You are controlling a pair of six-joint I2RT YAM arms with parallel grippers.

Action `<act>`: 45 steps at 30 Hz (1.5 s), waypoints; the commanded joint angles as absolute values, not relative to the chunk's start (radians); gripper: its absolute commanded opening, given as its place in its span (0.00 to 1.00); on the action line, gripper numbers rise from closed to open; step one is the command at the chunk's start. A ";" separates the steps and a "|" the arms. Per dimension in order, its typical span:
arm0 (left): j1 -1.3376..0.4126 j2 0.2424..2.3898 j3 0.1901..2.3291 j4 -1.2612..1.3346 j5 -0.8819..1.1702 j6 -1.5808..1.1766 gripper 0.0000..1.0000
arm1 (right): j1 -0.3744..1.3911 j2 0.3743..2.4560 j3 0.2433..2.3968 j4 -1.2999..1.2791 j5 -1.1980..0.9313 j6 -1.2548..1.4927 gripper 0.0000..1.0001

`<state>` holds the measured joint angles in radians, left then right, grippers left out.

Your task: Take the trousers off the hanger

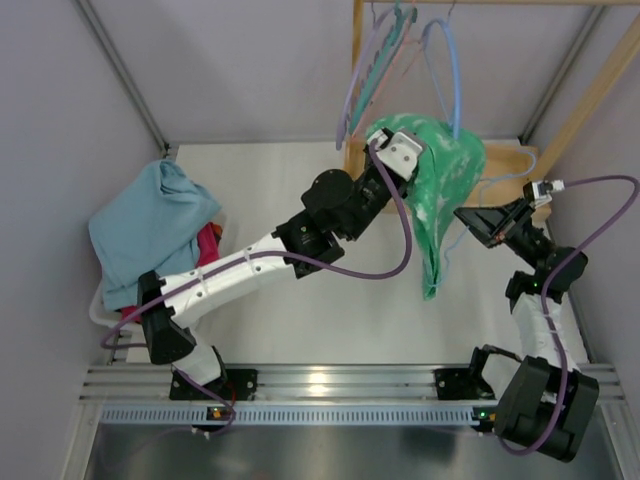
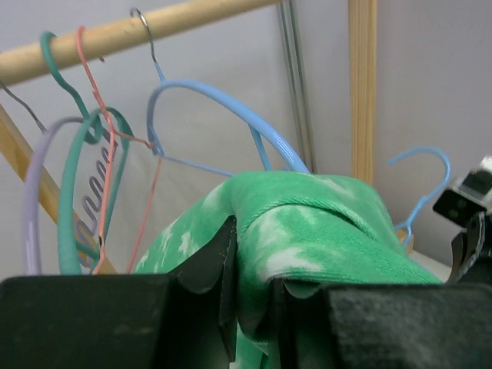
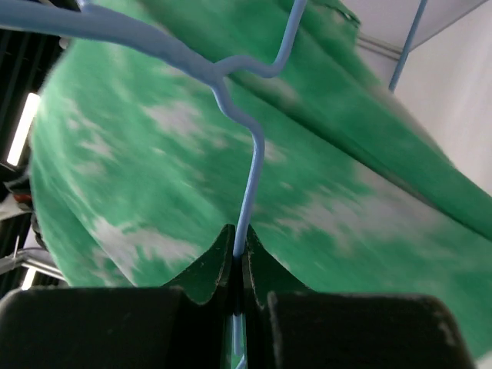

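Note:
The green, white-mottled trousers (image 1: 445,185) hang from my left gripper beside the thin pale blue hanger (image 1: 503,181) at the back right, one leg dangling toward the table. My left gripper (image 1: 412,152) holds the top of the cloth. In the left wrist view it (image 2: 254,257) is shut on a thick fold of the trousers (image 2: 323,223). My right gripper (image 1: 482,216) sits just right of the garment. In the right wrist view it (image 3: 238,244) is shut on the hanger's wire (image 3: 251,181), with the trousers (image 3: 154,169) filling the background.
A wooden rail (image 2: 115,34) carries a thicker blue hanger (image 2: 223,96), a teal hanger (image 2: 69,192), a lilac hanger (image 2: 29,207) and a salmon wire hanger (image 2: 108,154). A wooden post (image 2: 363,84) stands behind. A light blue-teal garment (image 1: 150,225) and a magenta garment (image 1: 208,243) lie at the left.

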<state>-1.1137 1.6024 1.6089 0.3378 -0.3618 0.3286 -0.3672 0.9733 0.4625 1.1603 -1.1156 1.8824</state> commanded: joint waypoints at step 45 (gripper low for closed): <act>-1.048 1.039 1.190 0.329 -0.272 0.187 0.00 | -0.422 1.035 0.765 0.347 -1.170 1.058 0.00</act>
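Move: The green trousers, pinched near their top by the left hand, have their bulk about 3 cm back, 5 cm right and 10 cm below it; from the right hand that bulk is some 5 cm ahead and 8 cm left, 3 cm higher. The blue hanger gripped by the right hand centres roughly 4 cm back, 11 cm right and 13 cm below the left hand. An empty blue hanger on the rail hangs about 15 cm ahead and 5 cm right of the left hand, 5 cm up. The trousers, still pinched in the left fingers, are lifted about 8 cm, then lowered past their starting height while being drawn left and somewhat back, away from the held hanger, ending about 11 cm to the left. The right hand keeps its grip on the hanger, dips about 10 cm, then rises partway and eases forward and slightly right, its left side rolling down about 20 degrees. ##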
